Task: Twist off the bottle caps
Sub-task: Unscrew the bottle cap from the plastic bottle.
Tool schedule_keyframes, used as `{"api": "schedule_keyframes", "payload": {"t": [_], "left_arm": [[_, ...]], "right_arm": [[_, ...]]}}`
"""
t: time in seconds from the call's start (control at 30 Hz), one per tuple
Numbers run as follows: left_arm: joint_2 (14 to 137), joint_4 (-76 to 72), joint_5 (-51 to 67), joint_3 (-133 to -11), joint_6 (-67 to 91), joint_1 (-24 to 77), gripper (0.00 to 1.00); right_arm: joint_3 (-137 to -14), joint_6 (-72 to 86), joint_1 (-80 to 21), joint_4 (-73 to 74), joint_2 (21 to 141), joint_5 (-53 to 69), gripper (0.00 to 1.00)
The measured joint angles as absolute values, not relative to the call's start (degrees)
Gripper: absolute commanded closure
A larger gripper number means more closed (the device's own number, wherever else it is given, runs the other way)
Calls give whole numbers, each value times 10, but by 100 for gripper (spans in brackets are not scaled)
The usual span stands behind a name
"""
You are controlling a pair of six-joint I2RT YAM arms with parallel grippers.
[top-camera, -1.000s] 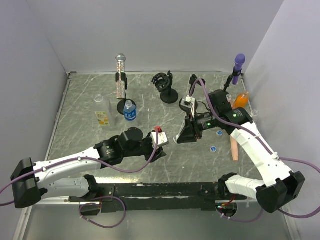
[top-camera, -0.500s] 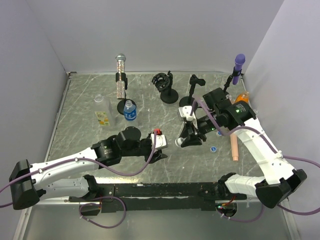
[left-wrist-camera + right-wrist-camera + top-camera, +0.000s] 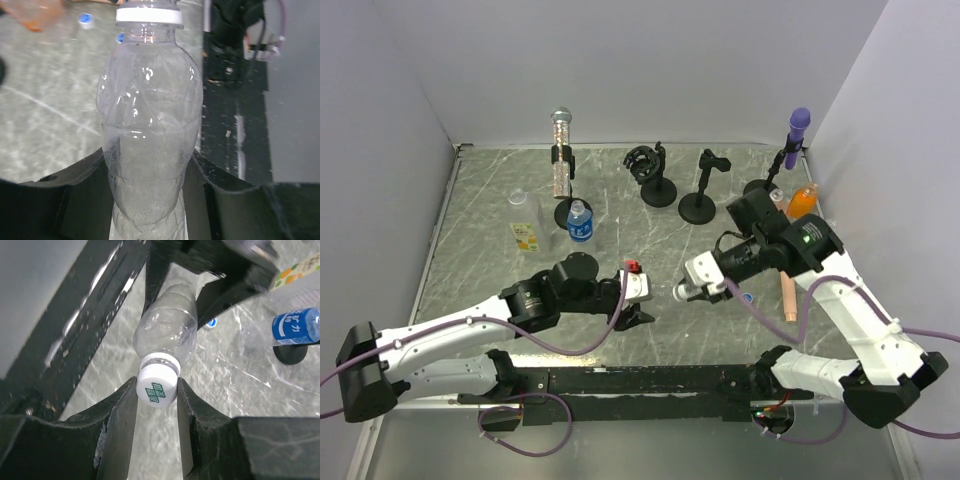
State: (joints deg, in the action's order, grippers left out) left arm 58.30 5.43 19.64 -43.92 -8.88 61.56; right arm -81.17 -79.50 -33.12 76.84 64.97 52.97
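Observation:
A clear unlabelled bottle point(image 3: 150, 125) lies level above the table, its body clamped between the jaws of my left gripper point(image 3: 150, 205). My left gripper point(image 3: 642, 300) points right. The bottle's white cap point(image 3: 157, 387), printed in green, sits between the fingers of my right gripper point(image 3: 156, 390), which is shut on it. In the top view my right gripper point(image 3: 680, 292) meets the left one mid-table. A blue-labelled bottle point(image 3: 580, 222), one with a yellow-green label point(image 3: 527, 233) and an orange bottle point(image 3: 802, 200) stand further back. A loose blue cap point(image 3: 211, 323) lies on the table.
A silver glitter microphone point(image 3: 560, 150) on a stand is at the back left, a purple one point(image 3: 798, 125) at the back right. Two black stands point(image 3: 660, 185) point(image 3: 698, 200) are in the back middle. A pale pink stick point(image 3: 788, 297) lies at the right.
My right arm has swung slightly right and towards the near edge, and its gripper has turned at the cap of the bottle held by the left gripper. The left arm shifted only slightly.

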Motion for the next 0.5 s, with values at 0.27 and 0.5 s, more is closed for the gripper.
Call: {"api": "schedule_keyframes", "payload": {"t": [0.27, 0.5], "left_arm": [[661, 77, 318, -454, -78, 584, 67], [681, 110, 384, -455, -76, 569, 67]], "right_arm": [[-748, -833, -403, 748, 612, 404, 73], [-708, -824, -410, 693, 592, 345, 73]]}}
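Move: Between the right fingers sits the white cap, still on the neck of the plastic bottle held by the left hand; from that left hand the cap is about 10 cm to the right, 2 cm ahead and 7 cm higher. From the right hand, a loose blue cap lies roughly 8 cm ahead and 16 cm to the right, 28 cm below, and the blue-label bottle stands some 25 cm ahead, 23 cm to the left and 19 cm lower. Sinking about 5 cm, the right hand keeps its pinch on the white cap, edges slightly right and forward, and tips its fingers some 15 degrees more steeply down. The left hand also drops about 5 cm with its grip unchanged, but draws back about 3 cm and swings its fingers backward, clockwise, so that the bottle neck parts from the cap. ##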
